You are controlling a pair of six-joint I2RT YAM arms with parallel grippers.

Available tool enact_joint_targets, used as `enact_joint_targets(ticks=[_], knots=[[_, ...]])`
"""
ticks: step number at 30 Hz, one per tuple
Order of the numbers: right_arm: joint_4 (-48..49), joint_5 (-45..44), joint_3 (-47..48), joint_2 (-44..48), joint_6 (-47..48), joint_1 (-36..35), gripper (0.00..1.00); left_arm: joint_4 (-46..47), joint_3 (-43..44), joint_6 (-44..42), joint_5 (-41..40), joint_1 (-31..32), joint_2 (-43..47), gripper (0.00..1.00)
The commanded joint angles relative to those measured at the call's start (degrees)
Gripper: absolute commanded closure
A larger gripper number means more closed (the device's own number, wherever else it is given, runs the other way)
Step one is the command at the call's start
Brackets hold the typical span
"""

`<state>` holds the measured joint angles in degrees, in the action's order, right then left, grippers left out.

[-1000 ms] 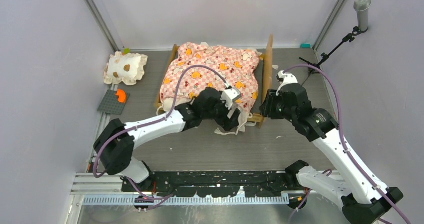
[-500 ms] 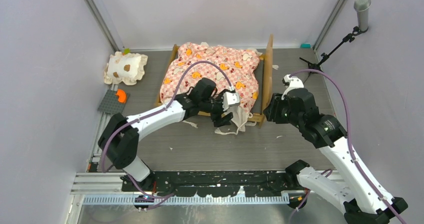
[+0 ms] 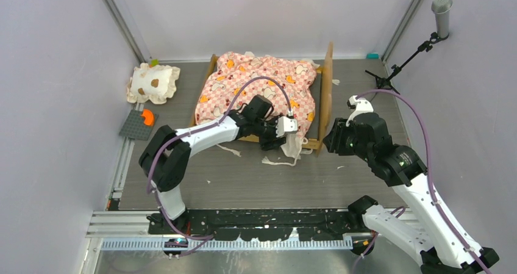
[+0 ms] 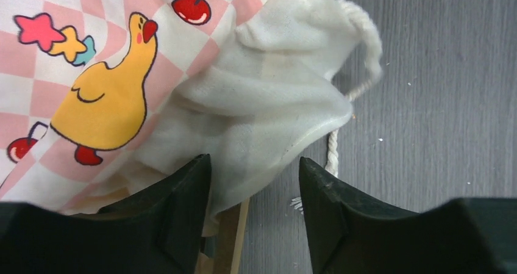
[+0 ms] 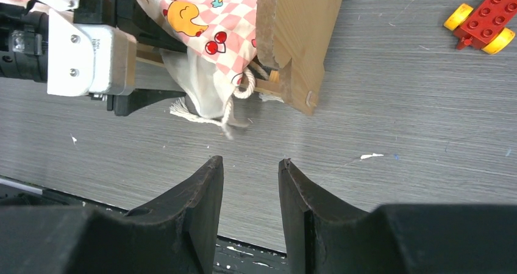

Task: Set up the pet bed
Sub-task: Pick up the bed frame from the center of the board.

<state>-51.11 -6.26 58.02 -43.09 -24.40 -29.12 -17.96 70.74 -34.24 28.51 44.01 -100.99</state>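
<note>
The pet bed stands at the back middle, its light-wood headboard on the right. Its pink checkered mattress lies rumpled over the frame. The cream ruffle and a white cord hang over the near right corner. My left gripper is open at that corner. The ruffle lies between its jaws against the left finger. My right gripper hovers open and empty over the table, just before the wooden frame corner.
A small cream pillow with brown spots lies at the back left. A grey plate with an orange piece is near it. A microphone stand stands at the back right. A red and yellow toy car sits right of the bed.
My left gripper has reached right to the bed's near right corner and its jaws have narrowed around the ruffle. My right gripper has drawn back a little from the frame.
</note>
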Motion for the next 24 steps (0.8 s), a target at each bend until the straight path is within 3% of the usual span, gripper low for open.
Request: enact_joint_targets(ticks=[1,9,16,24], knots=[[0.04,-0.07,-0.10,0.85,-0.78,-0.03,0.56,-1.22,2.99,-1.91,-0.21,-0.42,-2.45,0.49],[-0.93,-1.00,-0.10,2.07,-1.17,0.00,0.56,-4.60,5.98,-2.03,-0.11,-0.44,-4.99,0.99],[1.18,-3.05,-4.38,8.30,-2.18,-0.06,0.56,-7.70,12.35,3.17,-0.86,-0.94,-5.48,1.00],[17.27,-1.28,-18.82,19.54,-6.06,-0.05,0.57,-5.98,17.50,7.75,1.42,-2.62,-3.32,1.00]])
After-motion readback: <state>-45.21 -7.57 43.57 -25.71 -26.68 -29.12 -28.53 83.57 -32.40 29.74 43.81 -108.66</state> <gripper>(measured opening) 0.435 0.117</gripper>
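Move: The left fingers hang open just over the bed frame's near rail, where the white skirt drapes over it; that grip spot is about 2 cm below and 1 cm right. The headboard's middle stands about 12 cm right and 12 cm ahead of the left hand, the checkered mattress's about 7 cm left and 15 cm ahead. From the right hand, the same grip spot is roughly 7 cm ahead, 12 cm left and 15 cm lower. Down about 1.5 cm goes the left hand while its fingers close from half open to almost shut, pinching the white skirt at the near rail. Keeping hold, it then rises nearly 2 cm and eases right and slightly forward. The right hand, touching nothing, backs off down, back and right by some 3–4 cm, its fingers tipping up a little. ##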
